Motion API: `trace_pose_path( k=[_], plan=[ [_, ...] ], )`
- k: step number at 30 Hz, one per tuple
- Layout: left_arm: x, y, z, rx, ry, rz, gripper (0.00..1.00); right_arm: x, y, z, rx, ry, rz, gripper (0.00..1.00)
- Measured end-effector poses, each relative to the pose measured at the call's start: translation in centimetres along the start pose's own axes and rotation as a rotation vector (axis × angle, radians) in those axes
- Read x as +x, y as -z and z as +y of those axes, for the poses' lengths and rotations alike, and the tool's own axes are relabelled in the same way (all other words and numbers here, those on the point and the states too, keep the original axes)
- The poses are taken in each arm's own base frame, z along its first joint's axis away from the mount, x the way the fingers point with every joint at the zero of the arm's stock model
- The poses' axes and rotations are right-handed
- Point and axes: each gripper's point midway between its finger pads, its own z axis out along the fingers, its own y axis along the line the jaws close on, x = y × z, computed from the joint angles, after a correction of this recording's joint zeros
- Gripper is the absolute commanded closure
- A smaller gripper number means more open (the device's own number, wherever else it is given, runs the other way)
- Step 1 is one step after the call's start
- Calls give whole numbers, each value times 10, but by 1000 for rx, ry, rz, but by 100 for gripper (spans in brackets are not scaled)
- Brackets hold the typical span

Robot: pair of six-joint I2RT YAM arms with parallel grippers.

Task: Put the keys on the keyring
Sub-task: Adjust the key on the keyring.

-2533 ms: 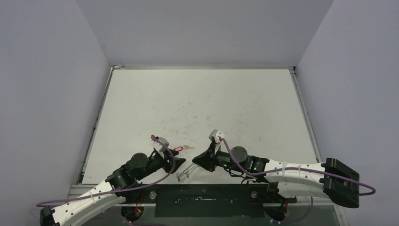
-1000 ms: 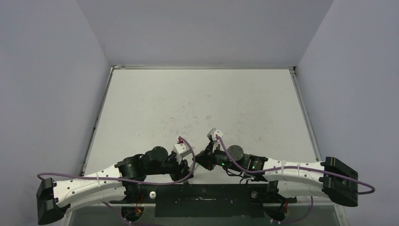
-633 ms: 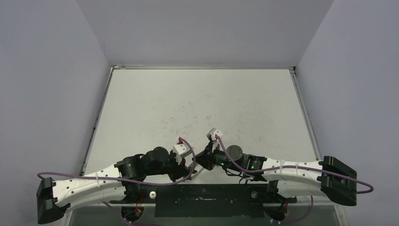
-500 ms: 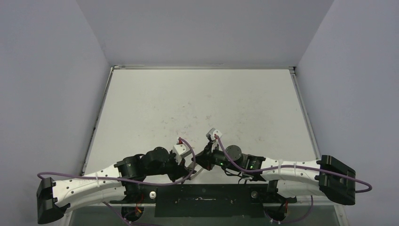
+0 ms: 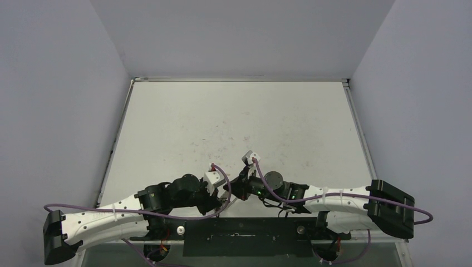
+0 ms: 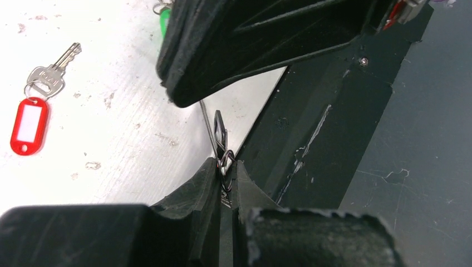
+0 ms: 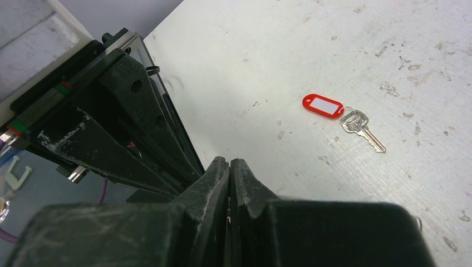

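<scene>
In the left wrist view my left gripper (image 6: 224,162) is shut on the small rings of the keyring (image 6: 215,129). Its flat metal plate, seen edge-on, runs up from there to the tip of my right gripper (image 6: 183,92). In its own view the right gripper (image 7: 229,161) is pressed shut, with only a sliver of something between the pads. The key with the red tag (image 6: 28,119) lies flat on the table, left of both grippers, and shows in the right wrist view as well (image 7: 323,105). A bit of the green tag (image 6: 164,19) peeks out behind the right gripper. From above, both grippers meet near the table's front edge (image 5: 227,199).
The black base plate (image 6: 323,128) of the arms runs along the table's near edge, right beside the keyring. Purple cables loop over both wrists (image 5: 225,183). The white table (image 5: 239,122) stretches away behind the grippers to grey walls.
My left gripper has closed on the keyring's rings. The right arm has drawn slightly left and toward the table's middle, its gripper staying shut.
</scene>
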Motion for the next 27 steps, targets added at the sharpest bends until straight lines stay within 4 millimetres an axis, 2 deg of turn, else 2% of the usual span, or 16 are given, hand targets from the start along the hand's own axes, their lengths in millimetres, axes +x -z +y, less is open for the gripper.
trace_pose_path(
  k=[13, 19, 23, 27],
  plan=[
    [-1, 0, -3, 17, -29, -6, 100, -1, -2, 3, -9, 13, -5, 100],
    [-7, 1, -7, 34, -35, -40, 68, -1, -7, 1, -10, 45, -17, 100],
    [-27, 9, -13, 74, -47, -170, 47, -10, -7, 16, -71, 125, -85, 100],
    [-41, 18, -19, 113, -49, -284, 42, -6, -2, 20, -110, 232, -116, 100]
  ],
)
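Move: The left fingers are shut on a small ring at the near end of the keyring; the keyring's middle lies about 4 cm ahead of them, 1 cm to the right and 2 cm higher. The red-tagged key is on the table some 11 cm ahead of the left hand, 1 cm left and 8 cm below. From the right fingertips, which hold the keyring's rim, its middle is level fore-aft and sideways and 2 cm below; the red-tagged key is about 6 cm ahead, 2 cm left and 11 cm down. Upward, after first keeping its pinch almost in place, goes the left hand: the fingers open to over half, let go of the small ring and climb away from it about 5 cm, tipping up some 15 degrees. The right hand stays shut on the rim, edging about 1 cm left and up, then back, and rolls about 15 degrees around its fingers, forward side rising. ##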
